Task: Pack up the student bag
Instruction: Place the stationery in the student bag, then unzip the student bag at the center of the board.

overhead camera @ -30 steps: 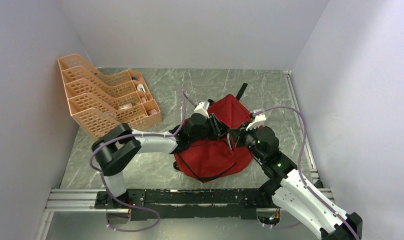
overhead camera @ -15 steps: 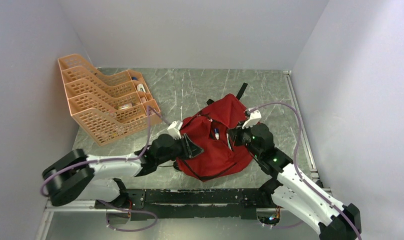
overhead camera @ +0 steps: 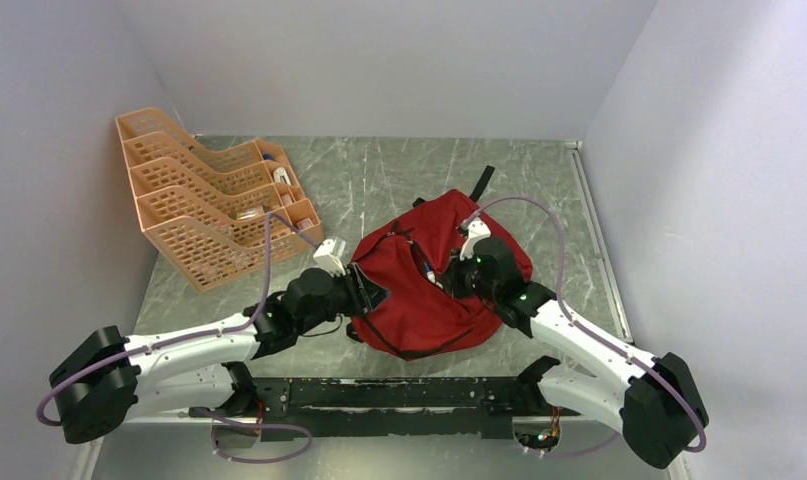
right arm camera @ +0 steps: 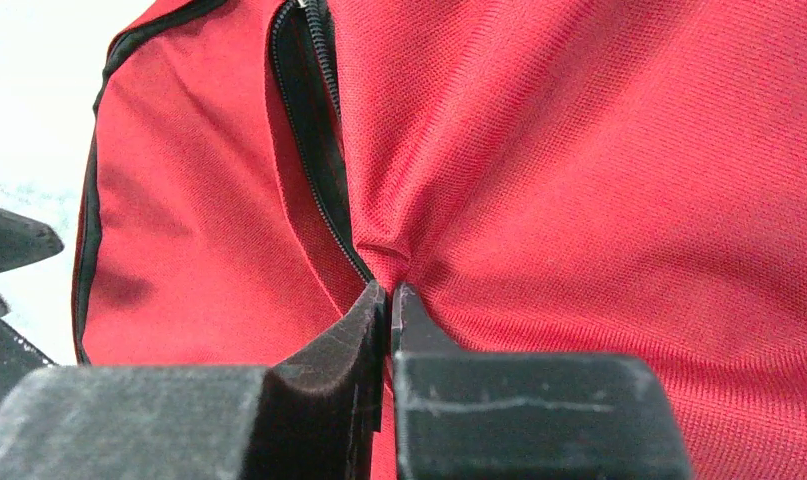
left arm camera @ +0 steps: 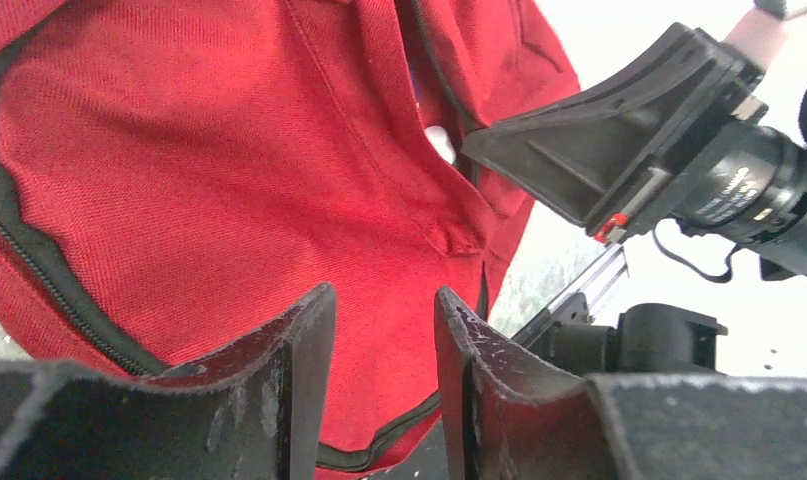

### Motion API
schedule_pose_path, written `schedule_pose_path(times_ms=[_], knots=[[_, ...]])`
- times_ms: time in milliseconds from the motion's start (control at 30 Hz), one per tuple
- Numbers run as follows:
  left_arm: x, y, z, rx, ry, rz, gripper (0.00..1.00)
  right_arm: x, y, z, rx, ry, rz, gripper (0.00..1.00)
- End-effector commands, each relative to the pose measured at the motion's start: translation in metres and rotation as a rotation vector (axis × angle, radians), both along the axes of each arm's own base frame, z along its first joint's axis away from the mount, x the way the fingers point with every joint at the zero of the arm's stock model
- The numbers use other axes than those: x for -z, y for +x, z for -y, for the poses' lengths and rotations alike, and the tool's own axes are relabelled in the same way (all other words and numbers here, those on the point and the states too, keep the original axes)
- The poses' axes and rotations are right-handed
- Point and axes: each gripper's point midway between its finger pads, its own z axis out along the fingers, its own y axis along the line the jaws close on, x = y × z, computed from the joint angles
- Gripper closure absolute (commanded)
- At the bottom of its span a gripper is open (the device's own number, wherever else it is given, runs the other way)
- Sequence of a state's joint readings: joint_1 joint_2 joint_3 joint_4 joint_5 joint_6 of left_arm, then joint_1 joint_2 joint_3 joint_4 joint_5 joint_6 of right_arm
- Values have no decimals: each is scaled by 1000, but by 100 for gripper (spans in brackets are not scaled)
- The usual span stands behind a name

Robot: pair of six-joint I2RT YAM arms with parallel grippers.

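The student bag (overhead camera: 419, 300), a red fabric backpack with black zippers, lies slumped in the middle of the table. My left gripper (overhead camera: 372, 292) is at its left edge, and in the left wrist view it (left arm camera: 384, 300) stands open, with red cloth (left arm camera: 199, 170) showing beyond the gap and nothing between the fingers. My right gripper (overhead camera: 447, 281) rests on top of the bag. Seen from the right wrist, it (right arm camera: 390, 292) is shut on a pucker of the bag's fabric (right arm camera: 599, 180) beside a black zipper (right arm camera: 314, 150). A small white item (left arm camera: 439, 142) pokes out of the bag's opening.
An orange plastic tray rack (overhead camera: 204, 205) with several small items stands at the back left. A black strap (overhead camera: 482, 181) trails behind the bag. Grey walls close in on three sides, and a metal rail (overhead camera: 399, 392) runs along the near edge.
My left arm has pulled back from over the bag to its left edge, and its jaws have widened. The right gripper has shifted left onto the bag, staying shut. The bag has sagged flatter.
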State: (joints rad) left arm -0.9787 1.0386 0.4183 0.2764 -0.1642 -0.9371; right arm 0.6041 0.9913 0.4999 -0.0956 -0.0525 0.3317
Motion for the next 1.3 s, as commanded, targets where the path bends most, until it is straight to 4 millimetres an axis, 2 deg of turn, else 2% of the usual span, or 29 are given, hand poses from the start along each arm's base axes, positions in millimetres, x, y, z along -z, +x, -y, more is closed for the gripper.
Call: schedule_pose_path(times_ms=[0, 167, 400, 500, 667, 867, 1033, 1267], knots=[[3, 8, -1, -18, 45, 17, 54, -2, -18, -16, -121, 19, -58, 92], [6, 17, 2, -17, 60, 5, 53, -9, -13, -7, -96, -37, -42, 78], [3, 36, 0, 13, 66, -8, 53, -57, 11, 2, -1, -64, 60, 62], [2, 45, -7, 8, 82, -1, 53, -81, 25, 3, 48, -44, 117, 61], [1, 49, -15, 13, 94, -1, 53, -100, 48, -8, 84, -4, 176, 62], [6, 45, -15, 30, 90, -21, 54, -94, 81, -43, 53, -15, 86, 63], [8, 40, -16, 47, 83, -30, 54, -67, 106, -65, -4, -120, -28, 63], [10, 37, -21, 52, 108, -32, 54, -42, 122, -87, -127, -206, -95, 59]])
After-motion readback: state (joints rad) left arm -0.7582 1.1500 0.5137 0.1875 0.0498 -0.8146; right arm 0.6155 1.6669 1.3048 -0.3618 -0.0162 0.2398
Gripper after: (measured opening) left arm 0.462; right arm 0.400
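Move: My right hand still has its closed fingertips on the red cloth beside the front pocket's mouth. The pocket's zip pull lies about 8 cm ahead, 8 cm to the left and 2 cm lower. The stationery showing in the pocket is some 4 cm to the left, level fore and aft and about 4 cm down; the black loop on the bag's far edge is 14 cm ahead and 6 cm left. From my left hand the zip pull lies about 10 cm ahead, 7 cm right and slightly below. I open my right fingers, let go of the cloth beside the pocket, and lift about 9 cm. From there I swing some 13 cm forward and 8 cm left to above the zip pull at the pocket's far end, sinking again as I arrive with fingers apart. My left hand, staying open, dips a little, then shifts about 4 cm forward over the bag. ##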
